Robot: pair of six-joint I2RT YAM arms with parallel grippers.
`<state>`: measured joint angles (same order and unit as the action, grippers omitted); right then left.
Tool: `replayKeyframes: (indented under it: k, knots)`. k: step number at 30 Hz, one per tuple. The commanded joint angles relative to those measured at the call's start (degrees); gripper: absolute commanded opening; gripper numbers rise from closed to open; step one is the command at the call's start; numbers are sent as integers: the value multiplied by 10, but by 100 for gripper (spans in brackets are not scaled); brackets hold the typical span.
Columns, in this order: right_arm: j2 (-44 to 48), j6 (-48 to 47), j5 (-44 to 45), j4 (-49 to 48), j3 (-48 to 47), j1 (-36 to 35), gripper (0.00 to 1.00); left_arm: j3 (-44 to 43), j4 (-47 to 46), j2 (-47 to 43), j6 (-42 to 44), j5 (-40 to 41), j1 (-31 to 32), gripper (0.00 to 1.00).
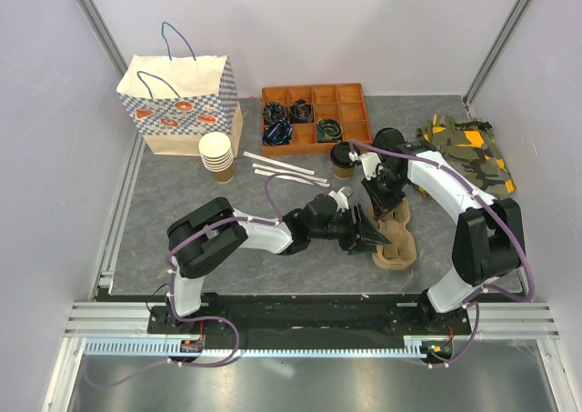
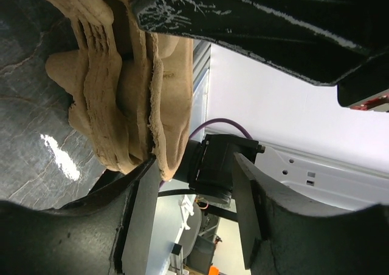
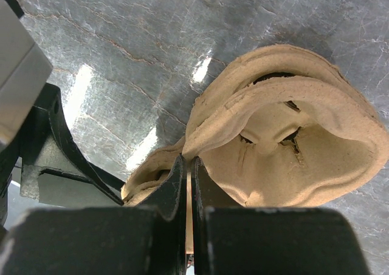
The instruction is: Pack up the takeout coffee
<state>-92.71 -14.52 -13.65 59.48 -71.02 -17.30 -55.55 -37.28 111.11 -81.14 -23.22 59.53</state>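
Observation:
The takeout coffee [image 1: 342, 158], a tan paper cup with a black lid, stands upright in front of the orange tray, apart from both grippers. A stack of tan pulp cup carriers [image 1: 397, 242] lies near the table's middle right. My right gripper [image 1: 389, 203] [image 3: 188, 173] is shut on the rim of the top carrier [image 3: 292, 135]. My left gripper [image 1: 376, 235] [image 2: 191, 208] stands open at the stack's left side. The carrier's edge [image 2: 167, 147] hangs at the tip of its left finger, with nothing pinched between the pads.
A paper bag [image 1: 182, 103] stands at the back left, with a stack of lidless cups [image 1: 216, 155] in front of it. The orange tray [image 1: 315, 93] holds coiled dark cables. White stirrers [image 1: 284, 170] lie near the coffee. A camouflage cloth [image 1: 468, 148] lies at the right.

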Motion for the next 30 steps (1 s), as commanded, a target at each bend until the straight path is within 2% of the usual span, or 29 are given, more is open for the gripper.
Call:
replayKeyframes:
  k: [1,7,13,16,17,18,21,23,25,30]
  knots:
    - [0,7,-22,3,-6,-5,0,-30,-3,16,29,13,-16,55]
    - [-4,7,-25,6,-8,-5,0,-46,33,25,25,5,-17,48]
    - [-14,6,-38,15,-14,-5,0,-48,45,24,26,2,-17,29]
    - [-17,5,-39,21,-19,-5,12,-49,45,26,27,-2,-17,18]
    - [-17,5,-39,28,-24,-5,18,-49,41,25,27,-2,-17,11]
    - [-17,5,-44,33,-29,-5,28,-49,41,26,28,-3,-17,7]
    - [-11,2,-41,49,-47,-3,46,-47,37,28,29,-4,-18,2]
    - [-4,-2,-37,61,-61,-4,48,-43,27,27,29,-9,-18,2]
    - [4,-9,-36,65,-67,1,55,-40,9,25,34,-12,-18,2]
    - [19,-24,-45,78,-76,23,57,-45,6,12,61,-14,-18,2]
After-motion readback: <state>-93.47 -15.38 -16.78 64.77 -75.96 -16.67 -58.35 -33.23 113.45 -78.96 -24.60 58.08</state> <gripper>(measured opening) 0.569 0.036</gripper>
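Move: The cup carrier's middle lies about 4 cm to the right of the left hand, 3 cm ahead and some 4 cm below. From the right hand, already pinching the carrier's left edge farther out, that middle is roughly 5 cm back, 4 cm to the right and 3 cm below. The lidded cup stands about 12 cm ahead of the right hand and 9 cm to its left; the camouflage cloth lies some 13 cm ahead and 20 cm to its right. With its fingers pointing to the robot's right, the left hand sinks about 2 cm onto the left rim of the carrier's nearer well and shuts from a bit over half open until it pinches that thin edge, then eases about half a centimetre back up and a little forward. The right hand first keeps its pinch on the rim near the far well, and only when the left is nearly closed do its fingers spread to just over half open and let go, the hand then rising some 2 cm off the rim. ##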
